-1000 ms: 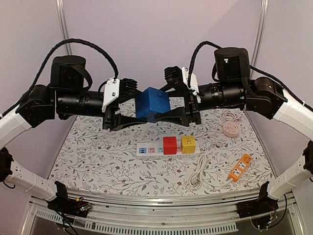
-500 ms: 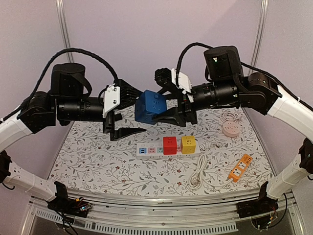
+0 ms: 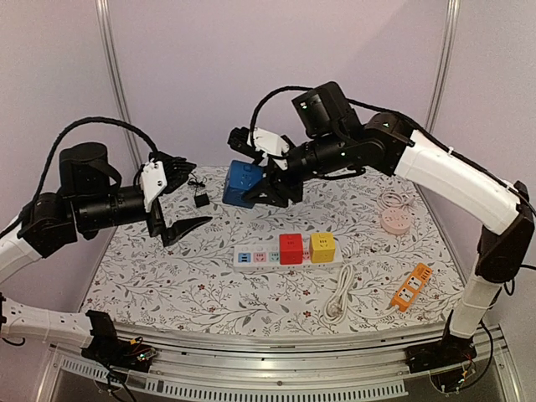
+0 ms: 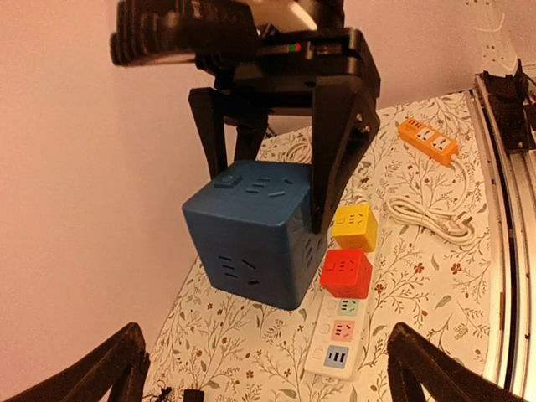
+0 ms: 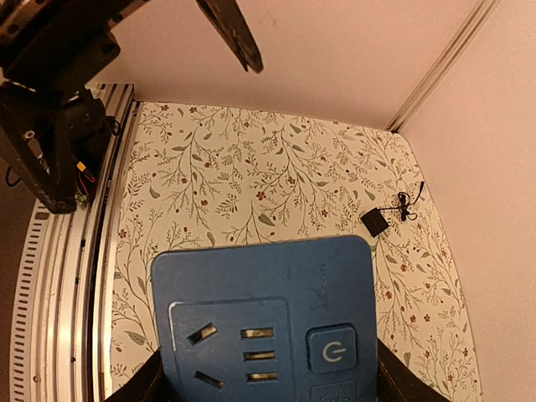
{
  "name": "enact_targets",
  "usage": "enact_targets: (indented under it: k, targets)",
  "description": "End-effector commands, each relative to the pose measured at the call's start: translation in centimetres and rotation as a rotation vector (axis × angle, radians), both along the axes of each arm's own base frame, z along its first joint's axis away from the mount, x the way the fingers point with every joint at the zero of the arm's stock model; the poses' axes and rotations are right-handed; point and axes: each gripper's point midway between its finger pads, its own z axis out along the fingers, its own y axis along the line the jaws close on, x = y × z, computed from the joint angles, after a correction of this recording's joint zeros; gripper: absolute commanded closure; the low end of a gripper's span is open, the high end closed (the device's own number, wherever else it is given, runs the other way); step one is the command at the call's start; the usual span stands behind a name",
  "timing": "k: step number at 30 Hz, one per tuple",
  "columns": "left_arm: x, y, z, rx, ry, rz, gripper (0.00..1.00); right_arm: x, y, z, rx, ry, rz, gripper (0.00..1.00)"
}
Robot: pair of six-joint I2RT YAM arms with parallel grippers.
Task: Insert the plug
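Note:
My right gripper (image 3: 261,186) is shut on a blue cube socket (image 3: 242,183) and holds it in the air above the back of the table. In the right wrist view the cube (image 5: 264,322) fills the space between the fingers (image 5: 153,383), with its socket face and power button toward the camera. A small black plug (image 3: 202,199) with a thin cord lies on the table at the back left; it also shows in the right wrist view (image 5: 373,222). My left gripper (image 3: 186,199) is open and empty, to the left of the cube. The cube also shows in the left wrist view (image 4: 255,230).
A white power strip (image 3: 255,259) lies mid-table with a red cube (image 3: 291,248) and a yellow cube (image 3: 322,246) plugged in. A pink round socket (image 3: 395,220), an orange strip (image 3: 413,286) and a white cable (image 3: 339,303) lie to the right.
My left gripper let go of the blue cube and drew back to the left, open. My right gripper carried the cube to the left and toward the back.

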Motion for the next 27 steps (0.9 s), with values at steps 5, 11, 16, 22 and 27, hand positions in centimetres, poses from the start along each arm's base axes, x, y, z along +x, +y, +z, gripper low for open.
enact_targets:
  k: [5,11,16,22,27]
  targets:
    - [2.7,6.0,-4.9,-0.148,0.218,0.248,0.0,4.0,2.6,-11.7,-0.224,0.115,0.008,1.0]
    - [4.9,10.8,-9.5,-0.299,0.314,0.457,0.0,5.2,2.6,-18.4,-0.35,0.144,0.019,1.0]
    - [6.3,14.6,-12.3,-0.412,0.343,0.615,0.0,7.5,1.6,-21.4,-0.373,0.209,-0.011,1.0]
    - [7.0,17.6,-14.5,-0.457,0.345,0.716,0.01,8.9,0.7,-24.0,-0.399,0.252,-0.022,1.0]
    - [7.4,18.9,-14.5,-0.496,0.352,0.76,0.01,8.6,-0.2,-26.4,-0.46,0.243,-0.007,1.0]
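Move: The right gripper holds the blue plug high above the table. The free sockets just left of the red plug lie about 9 cm ahead of it, 2 cm to its left and 32 cm below. Level with them, the red plug stands 6 cm to the hand's right and the yellow plug 14 cm to its right. From the empty left gripper those free sockets are some 13 cm ahead, 9 cm to the right and 33 cm below. Lower the blue plug in the right gripper's unchanged grip by about 24 cm towards the free sockets beside the red plug, nearly straight down at first, then easing forward and a little right as it sinks, 9 cm forward in all. Tip the fingers steeper by nearly 30 degrees. Meanwhile draw the open left gripper away left and down, slightly forward, swinging it counter-clockwise. ##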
